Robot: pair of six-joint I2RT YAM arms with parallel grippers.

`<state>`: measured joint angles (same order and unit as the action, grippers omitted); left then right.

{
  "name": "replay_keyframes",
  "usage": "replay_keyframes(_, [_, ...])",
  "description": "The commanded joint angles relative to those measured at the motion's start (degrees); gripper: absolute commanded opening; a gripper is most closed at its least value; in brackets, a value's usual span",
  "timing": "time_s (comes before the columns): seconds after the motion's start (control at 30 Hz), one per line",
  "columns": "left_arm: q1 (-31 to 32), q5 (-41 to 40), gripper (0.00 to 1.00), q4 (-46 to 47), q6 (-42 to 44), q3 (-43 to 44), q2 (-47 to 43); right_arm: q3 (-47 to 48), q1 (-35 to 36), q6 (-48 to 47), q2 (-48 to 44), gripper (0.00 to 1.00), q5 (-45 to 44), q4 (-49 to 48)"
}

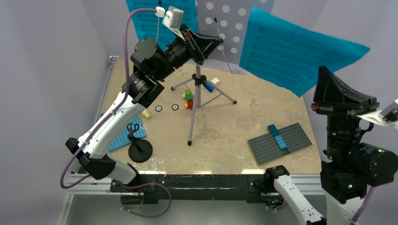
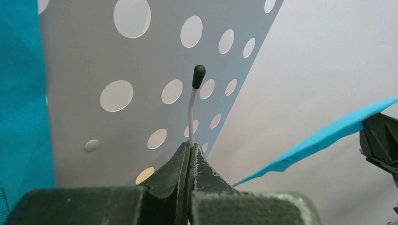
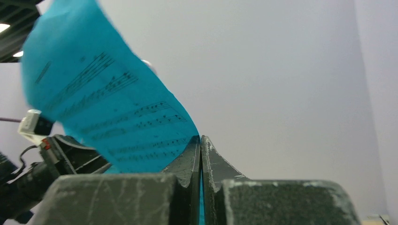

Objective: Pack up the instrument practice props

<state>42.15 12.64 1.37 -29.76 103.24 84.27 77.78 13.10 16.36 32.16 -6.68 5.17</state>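
Observation:
The lavender hole-punched music stand (image 1: 232, 21) stands on its silver tripod (image 1: 196, 101) at the back middle. My left gripper (image 1: 219, 43) is raised and shut on the stand's thin white wire (image 2: 191, 112), which ends in a black tip (image 2: 199, 76); its jaws (image 2: 190, 147) are pressed together in front of the plate (image 2: 141, 61). One teal page (image 1: 150, 18) stays on the stand's left. My right gripper (image 1: 322, 71) is shut on another teal sheet (image 1: 295, 49), held in the air (image 3: 108, 108). The black round-based mic stand (image 1: 140, 150) stands front left. A small cream piece (image 1: 146, 114), perhaps the microphone, lies near it.
A blue baseplate (image 1: 123, 138) lies partly under the left arm. A grey baseplate (image 1: 293, 138) with blue bricks (image 1: 277, 136) lies front right. Small coloured bricks (image 1: 189, 98) and two round discs (image 1: 158, 108) lie around the tripod legs.

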Motion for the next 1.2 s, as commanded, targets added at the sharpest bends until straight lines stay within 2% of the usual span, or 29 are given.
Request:
replay_keyframes(0.0, [0.0,-1.2,0.16,2.4,1.0,-2.6,-2.8,-2.6,0.1,-0.6,-1.4,0.00,-7.0,6.4])
replay_keyframes(0.03, [0.0,-1.2,0.30,3.2,0.9,-3.4,-3.3,-3.4,0.1,-0.3,-1.9,0.00,-7.7,7.4])
replay_keyframes(0.1, [0.0,-1.1,0.52,4.7,0.5,-5.1,-4.3,-5.3,0.2,0.2,-2.6,0.00,-9.0,8.9])
replay_keyframes(0.17, [0.0,-0.6,0.63,4.9,0.2,-6.0,-5.0,-6.7,0.1,0.5,-3.3,0.00,-9.9,10.3])
replay_keyframes(0.27, [0.0,0.9,0.73,4.5,-0.6,-6.4,-6.0,-8.4,0.2,0.3,-3.8,0.00,-10.5,12.8])
replay_keyframes(0.47, [0.1,4.6,0.78,7.0,-4.1,-11.1,-9.9,-18.4,0.2,1.9,-6.7,0.00,-15.0,15.9])
replay_keyframes(0.57, [0.1,3.3,0.79,8.1,-6.3,-15.6,-13.1,-25.2,0.2,4.2,-6.6,0.00,-15.2,16.2])
replay_keyframes(0.83, [0.1,-1.4,0.84,13.2,-12.9,-33.5,-24.7,-29.2,-0.2,12.2,7.0,0.00,-12.7,14.1])
replay_keyframes(0.87, [0.1,-2.1,0.86,13.9,-14.0,-35.9,-25.8,-29.3,-0.5,13.2,9.0,0.00,-12.1,13.4])
replay_keyframes(0.93, [0.1,-4.0,0.99,13.9,-15.7,-39.9,-27.9,-28.7,-1.8,14.6,13.0,0.00,-10.2,11.7])
replay_keyframes(1.07, [0.1,-9.8,1.00,10.0,-18.5,-46.5,-33.1,-21.5,-8.5,17.8,24.1,0.00,-3.2,11.2])
replay_keyframes(1.17, [0.1,-12.3,1.00,6.8,-20.3,-51.6,-37.5,-13.1,-15.0,21.7,34.8,0.00,5.5,12.5])
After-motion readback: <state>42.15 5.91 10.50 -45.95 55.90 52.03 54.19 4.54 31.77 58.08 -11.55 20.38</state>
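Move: The left hand pinches the stand's right-hand wire arm, whose middle is about 3 cm below its fingertips; the music sheet still on the stand is centred some 17 cm to its left and 12 farther out, the tripod hub 23 cm ahead, 5 left and 35 below. From the right hand, the clear table beside the stand is about 39 cm ahead, 2 right and 60 below; the grey baseplate is 17 ahead and 12 right, the stand's right foot 44 ahead and 7 left, both equally low. The left fingers let go of the stand's wire arm, opening wide as the hand backs off to the left, then sinks about 13 cm away from the board. Still pinching the loose music sheet by its edge, the right hand swoops down some 36 cm and forward about 20 towards the clear table beside the stand, tipping its fingers down by over 60 degrees. ##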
